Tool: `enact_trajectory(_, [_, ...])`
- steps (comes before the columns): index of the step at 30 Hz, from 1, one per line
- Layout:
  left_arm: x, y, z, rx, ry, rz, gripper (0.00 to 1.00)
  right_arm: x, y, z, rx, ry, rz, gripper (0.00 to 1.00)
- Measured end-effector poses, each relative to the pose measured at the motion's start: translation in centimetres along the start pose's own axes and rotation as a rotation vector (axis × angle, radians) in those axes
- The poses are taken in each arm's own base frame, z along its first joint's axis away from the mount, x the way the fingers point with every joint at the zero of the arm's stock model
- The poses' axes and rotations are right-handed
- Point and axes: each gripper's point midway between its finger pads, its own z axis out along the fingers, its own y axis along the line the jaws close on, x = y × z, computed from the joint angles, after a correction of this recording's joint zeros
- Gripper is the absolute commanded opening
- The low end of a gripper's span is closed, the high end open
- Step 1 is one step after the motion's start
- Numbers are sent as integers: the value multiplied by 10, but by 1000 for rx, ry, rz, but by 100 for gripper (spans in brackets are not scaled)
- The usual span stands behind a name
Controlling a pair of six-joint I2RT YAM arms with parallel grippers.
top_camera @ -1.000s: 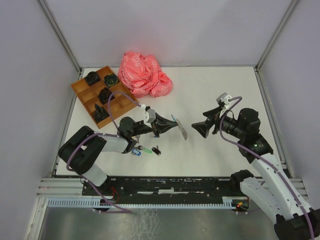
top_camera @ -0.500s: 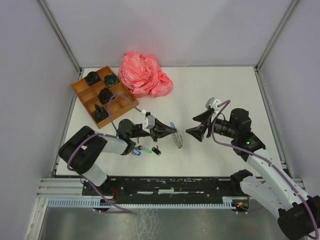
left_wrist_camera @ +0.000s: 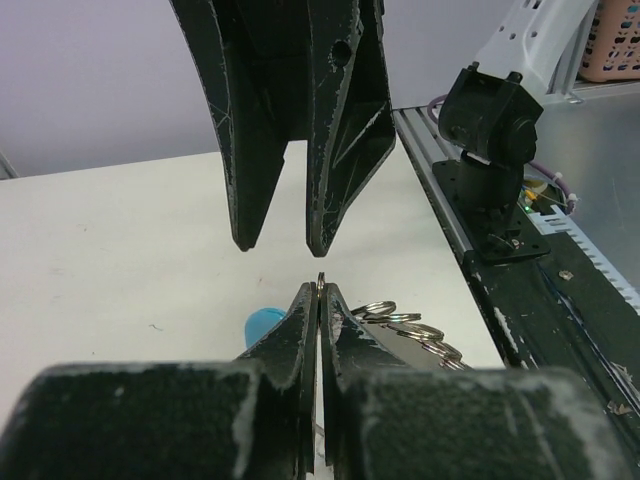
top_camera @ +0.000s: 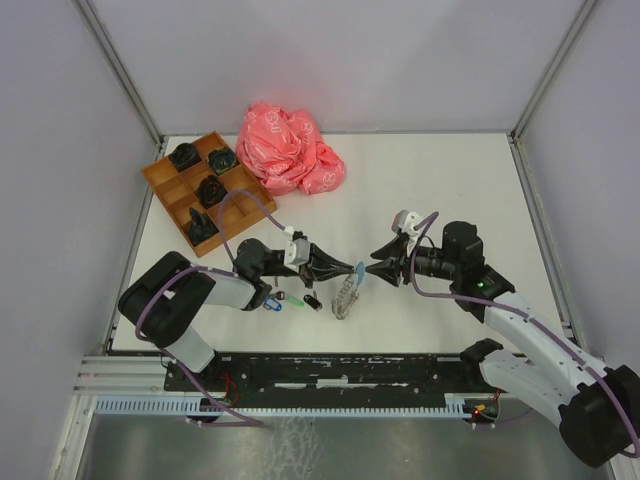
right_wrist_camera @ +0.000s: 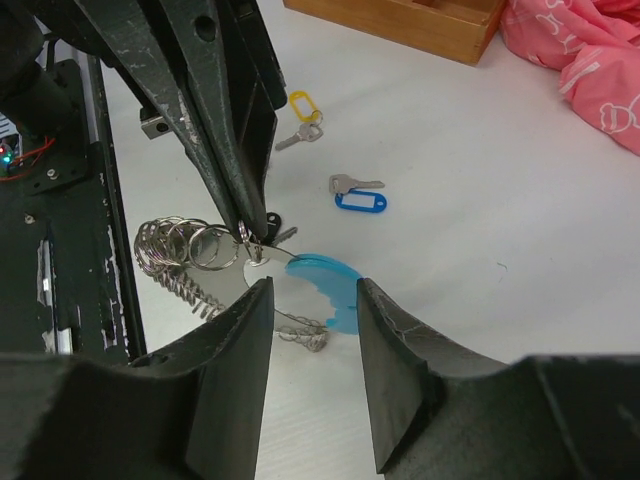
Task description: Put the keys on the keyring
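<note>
My left gripper (top_camera: 349,270) is shut on a thin metal ring of the keyring (top_camera: 345,296), whose beaded chain hangs above the table. In the left wrist view that ring's edge sticks out between its closed tips (left_wrist_camera: 320,290), with several rings (left_wrist_camera: 405,325) to the right. My right gripper (top_camera: 373,268) faces it tip to tip and stands open. Its jaws are close to the keyring's light blue segment (right_wrist_camera: 335,280) without touching it. Loose keys lie on the table: yellow-tagged (right_wrist_camera: 300,105), blue-tagged (right_wrist_camera: 360,200), and green-tagged (top_camera: 297,297) and black-tagged (top_camera: 313,301) ones.
A wooden divided tray (top_camera: 160,180) with black items stands at the back left. A crumpled pink bag (top_camera: 288,148) lies behind the middle. The table's near edge and the arm bases' rail (top_camera: 330,365) run just below the grippers.
My right gripper has moved left up to the keyring and its jaws have narrowed. The left gripper has shifted toward the near edge with the keyring; the chain still hangs above the table.
</note>
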Motion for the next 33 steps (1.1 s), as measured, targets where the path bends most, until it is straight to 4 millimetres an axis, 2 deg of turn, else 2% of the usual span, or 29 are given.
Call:
enact_trajectory(6, [4, -2, 0, 10, 7, -8, 3, 5, 5, 8, -35, -3, -30, 40])
enact_trajectory(21, [5, -2, 0, 16, 4, -4, 3, 8, 20, 18, -121, -17, -102, 38])
enact_trajectory(33, [7, -3, 0, 17, 2, -16, 3, 18, 22, 22, -141, 15, -111, 24])
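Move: The metal end of the keyring, already pinched in the left fingertips and sticking out about 1 cm to their right, lies about 3 cm to the left of the half-open right hand, some 2 cm back and 2 cm lower. On the table some 17 cm below the right hand, the nearest blue key tag lies about 12 cm to its left and 1 cm ahead, and the black key tag about 12 cm left and 5 cm back. No sure touch can be seen yet, but the right fingertips come to straddle the keyring's metal end just off the left fingertips. The right hand eases about 2.5 cm left and 1.5 cm back, sinking slightly, then mostly down to make some 2 cm in all, turning about 10 degrees counter-clockwise as its fingers narrow from half open to about a quarter. The left hand holds the keyring almost still. ##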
